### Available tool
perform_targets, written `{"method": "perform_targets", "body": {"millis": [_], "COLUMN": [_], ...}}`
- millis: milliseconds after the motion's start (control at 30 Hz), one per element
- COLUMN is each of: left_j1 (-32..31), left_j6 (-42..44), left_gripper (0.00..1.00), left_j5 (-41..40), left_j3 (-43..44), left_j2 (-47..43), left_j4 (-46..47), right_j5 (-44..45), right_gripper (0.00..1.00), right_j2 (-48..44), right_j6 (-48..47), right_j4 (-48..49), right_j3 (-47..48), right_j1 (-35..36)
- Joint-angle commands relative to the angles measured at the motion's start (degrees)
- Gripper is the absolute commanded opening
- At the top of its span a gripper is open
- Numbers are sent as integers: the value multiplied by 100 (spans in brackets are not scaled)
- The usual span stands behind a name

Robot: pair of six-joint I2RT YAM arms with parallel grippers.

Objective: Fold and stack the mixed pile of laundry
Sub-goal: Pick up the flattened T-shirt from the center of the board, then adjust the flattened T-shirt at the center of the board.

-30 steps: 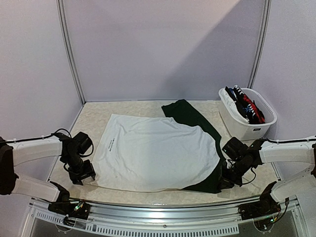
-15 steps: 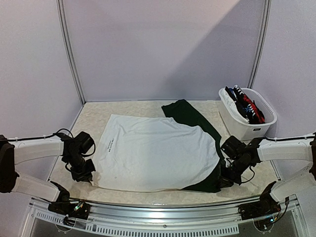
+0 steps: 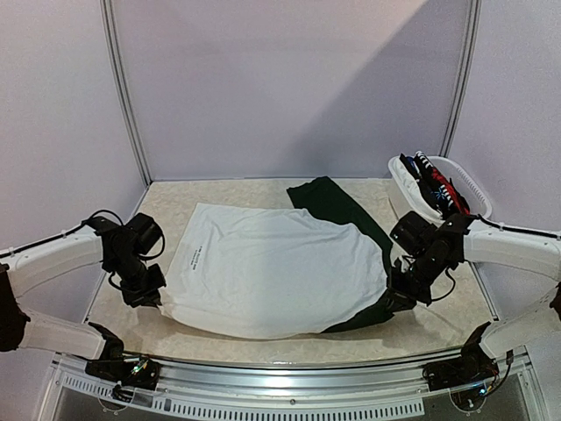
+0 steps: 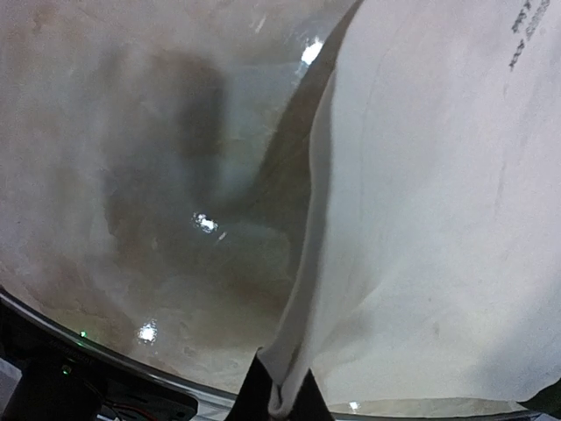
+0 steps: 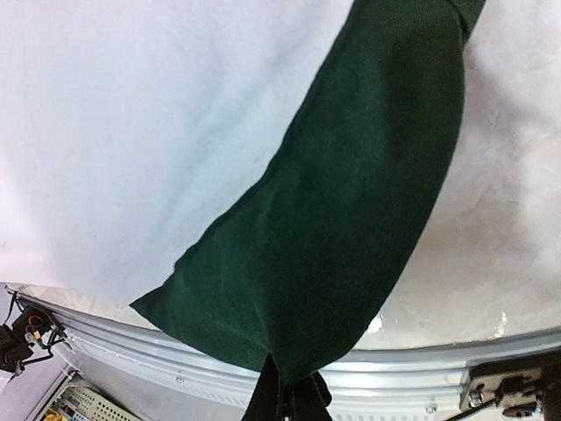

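Observation:
A white T-shirt (image 3: 272, 267) with a small black print lies spread over a dark green piece (image 3: 337, 206) on the table. My left gripper (image 3: 151, 296) is shut on the white T-shirt's near left corner (image 4: 282, 386), lifted slightly off the table. At the right, my right gripper (image 3: 392, 300) is shut on the dark green piece's near right corner (image 5: 294, 373), also raised; the green cloth (image 5: 351, 210) runs from the jaws under the white shirt's edge. More garments of the pile, red, blue and striped (image 3: 436, 189), fill the tub.
The white plastic tub (image 3: 438, 224) stands at the back right, close behind my right arm. The table's metal front rail (image 3: 280, 373) runs along the near edge. Grey walls close off the back and sides.
The left gripper closed on the white shirt's corner and lifted it. The right gripper rose and moved back with the green corner. Both near corners have come off the table.

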Motion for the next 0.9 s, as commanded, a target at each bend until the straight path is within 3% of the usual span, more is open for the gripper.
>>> {"method": "perform_targets", "body": {"millis": [0, 233, 867], "left_j1": [-34, 105, 888], "left_j6": [109, 514, 1375], "left_gripper": [0, 0, 0], "left_j5": [-324, -670, -403], "left_j3": [563, 1432, 2994], "left_j2": [246, 928, 2973], "left_j4": [-416, -671, -223], "right_j5": [351, 542, 542], "right_gripper": [0, 0, 0], "right_j2": [199, 878, 3331], "right_j6": [-138, -464, -1289], "right_j4": [-815, -1152, -1137], "right_j3": [716, 1671, 3736], "right_j1": [-30, -476, -1388]}}
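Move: Both hands already pinch the near corners of the T-shirt, about 5 cm above the board. The shirt's far left corner lies some 29 cm ahead of the left hand and 2 cm to its right; the small print is about 13 cm ahead and 6 cm right of that hand. From the right hand, the green far end lies some 36 cm ahead and 15 cm left, with the basket about 26 cm ahead and 16 cm right. With fingers kept shut on the two near corners, both hands swing the T-shirt's near edge forward over the part still lying flat, the right going about 14 cm and the left about 11. They first rise some 3 to 4 cm while already travelling, then ease down a little as they carry on towards the far edge, the left coming beside the small print, the wrists turning hardly at all and the fingers still pointing down. ##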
